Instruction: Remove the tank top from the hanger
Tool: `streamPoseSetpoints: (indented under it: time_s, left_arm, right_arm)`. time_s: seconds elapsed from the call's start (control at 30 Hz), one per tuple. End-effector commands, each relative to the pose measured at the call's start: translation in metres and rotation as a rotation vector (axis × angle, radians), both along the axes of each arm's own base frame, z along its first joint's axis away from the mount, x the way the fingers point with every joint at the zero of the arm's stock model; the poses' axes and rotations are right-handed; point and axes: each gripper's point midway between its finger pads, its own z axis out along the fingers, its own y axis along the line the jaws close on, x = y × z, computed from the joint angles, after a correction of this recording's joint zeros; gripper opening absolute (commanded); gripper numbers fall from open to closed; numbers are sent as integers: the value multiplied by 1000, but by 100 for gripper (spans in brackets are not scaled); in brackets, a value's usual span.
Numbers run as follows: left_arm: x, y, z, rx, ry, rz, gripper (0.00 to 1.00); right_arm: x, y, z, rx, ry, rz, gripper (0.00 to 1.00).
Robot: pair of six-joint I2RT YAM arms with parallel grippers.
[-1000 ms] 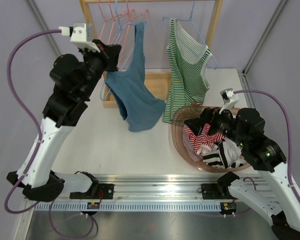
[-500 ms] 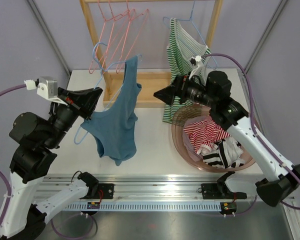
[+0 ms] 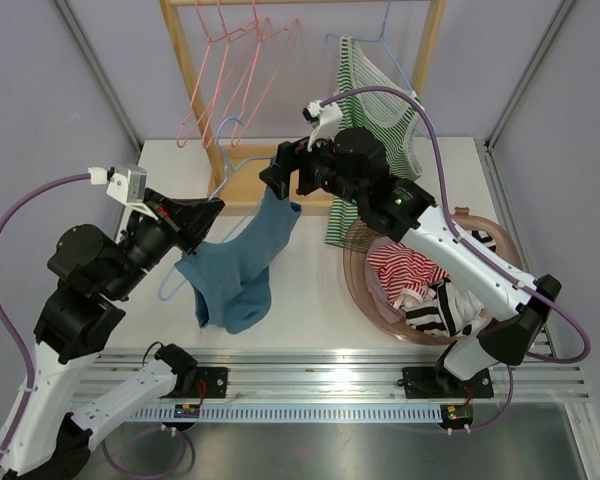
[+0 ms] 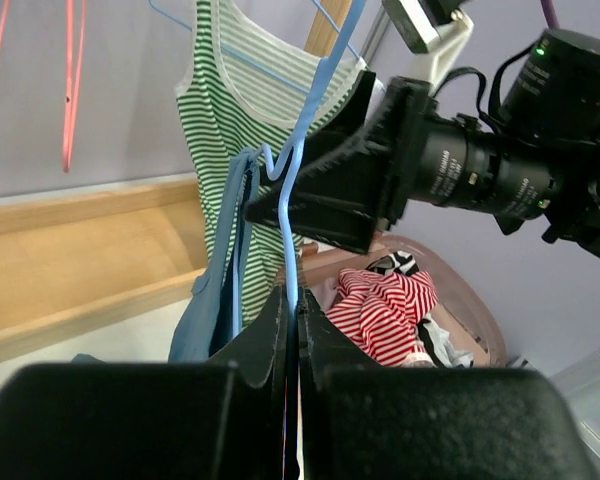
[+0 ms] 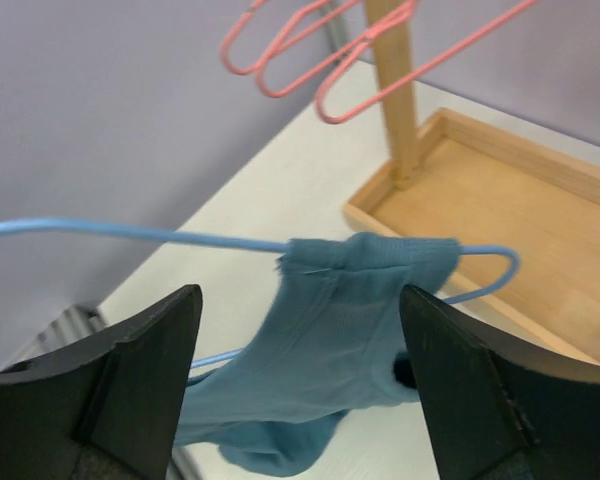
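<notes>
A blue tank top (image 3: 238, 275) hangs by one strap from a light blue wire hanger (image 3: 230, 127) held out over the table, off the rack. My left gripper (image 3: 212, 207) is shut on the hanger's wire (image 4: 296, 270), and the top (image 4: 212, 300) hangs just right of the jaws. My right gripper (image 3: 278, 178) is open, its fingers on either side of the strap (image 5: 370, 265) where it drapes over the hanger wire (image 5: 130, 233). The fingers do not touch the cloth. My right gripper (image 5: 300, 300) comes at the strap from the side.
A wooden rack (image 3: 427, 45) stands at the back with pink hangers (image 3: 242, 60) and a green striped tank top (image 3: 375, 115) on another blue hanger. A pink basket (image 3: 352, 262) with several striped garments sits at the right.
My left arm has drawn the hanger and blue top down off the rack toward the near left. My right arm has swung from the basket up and left to straddle the strap.
</notes>
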Motion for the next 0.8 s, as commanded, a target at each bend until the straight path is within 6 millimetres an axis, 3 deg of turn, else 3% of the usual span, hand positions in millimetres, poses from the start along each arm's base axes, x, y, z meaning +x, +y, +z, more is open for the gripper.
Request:
streamPoseSetpoints:
  time_s: [0.0, 0.2, 0.23, 0.27, 0.3, 0.37, 0.47, 0.5, 0.53, 0.77]
  left_arm:
    - [-13, -2, 20, -51, -60, -49, 0]
    - [-14, -2, 18, -40, -61, -51, 0]
    - [-15, -2, 18, -40, -63, -56, 0]
    - [-16, -3, 18, -43, -62, -61, 0]
    - [-16, -2, 18, -43, -64, -59, 0]
    - [-14, 0, 15, -34, -57, -40, 0]
    - [-11, 3, 10, -13, -42, -20, 0]
    - [-11, 3, 9, -7, -39, -23, 0]
    - [-12, 2, 8, -3, -40, -28, 0]
    - [-24, -6, 6, 2, -38, -108, 0]
  right_arm:
    - [26, -21, 3, -66, -52, -168, 84]
    - [32, -27, -3, -98, -71, -206, 53]
    - [34, -27, -5, -107, -73, -214, 46]
    - [37, -29, -6, -113, -76, -231, 30]
    - [38, -29, -8, -120, -76, -234, 21]
    - [39, -29, -9, -126, -78, -233, 12]
    - [39, -34, -11, -146, -88, -246, 10]
    - [42, -36, -11, -154, -93, -263, 0]
    - [46, -39, -14, -173, -94, -284, 0]
    - [93, -88, -27, -280, -56, -496, 0]
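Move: The blue tank top's strap, draped near the free end of the blue hanger, lies just off the open right fingers: about 3 cm ahead, 2 cm to the right and 2 cm below. The empty pink hangers hang some 15 cm ahead of that hand, 8 cm to its left and 8 cm higher; the green striped tank top is about 12 cm ahead, 17 cm to its right. From the left hand, already holding the hanger, the strap is roughly 12 cm ahead, 10 cm right and about level. The right hand eases forward and right, dipping a little, onto the blue strap at the hanger's free end, and its nearly wide-open fingers shut to pinch the cloth. Without letting go it then speeds up the same way and down, drawing the strap away from the left hand, some 9 cm in all, while the wrist turns about 20 degrees clockwise and rolls its left side down; the left hand keeps its shut grip on the blue hanger, sinking only about 1 cm. ##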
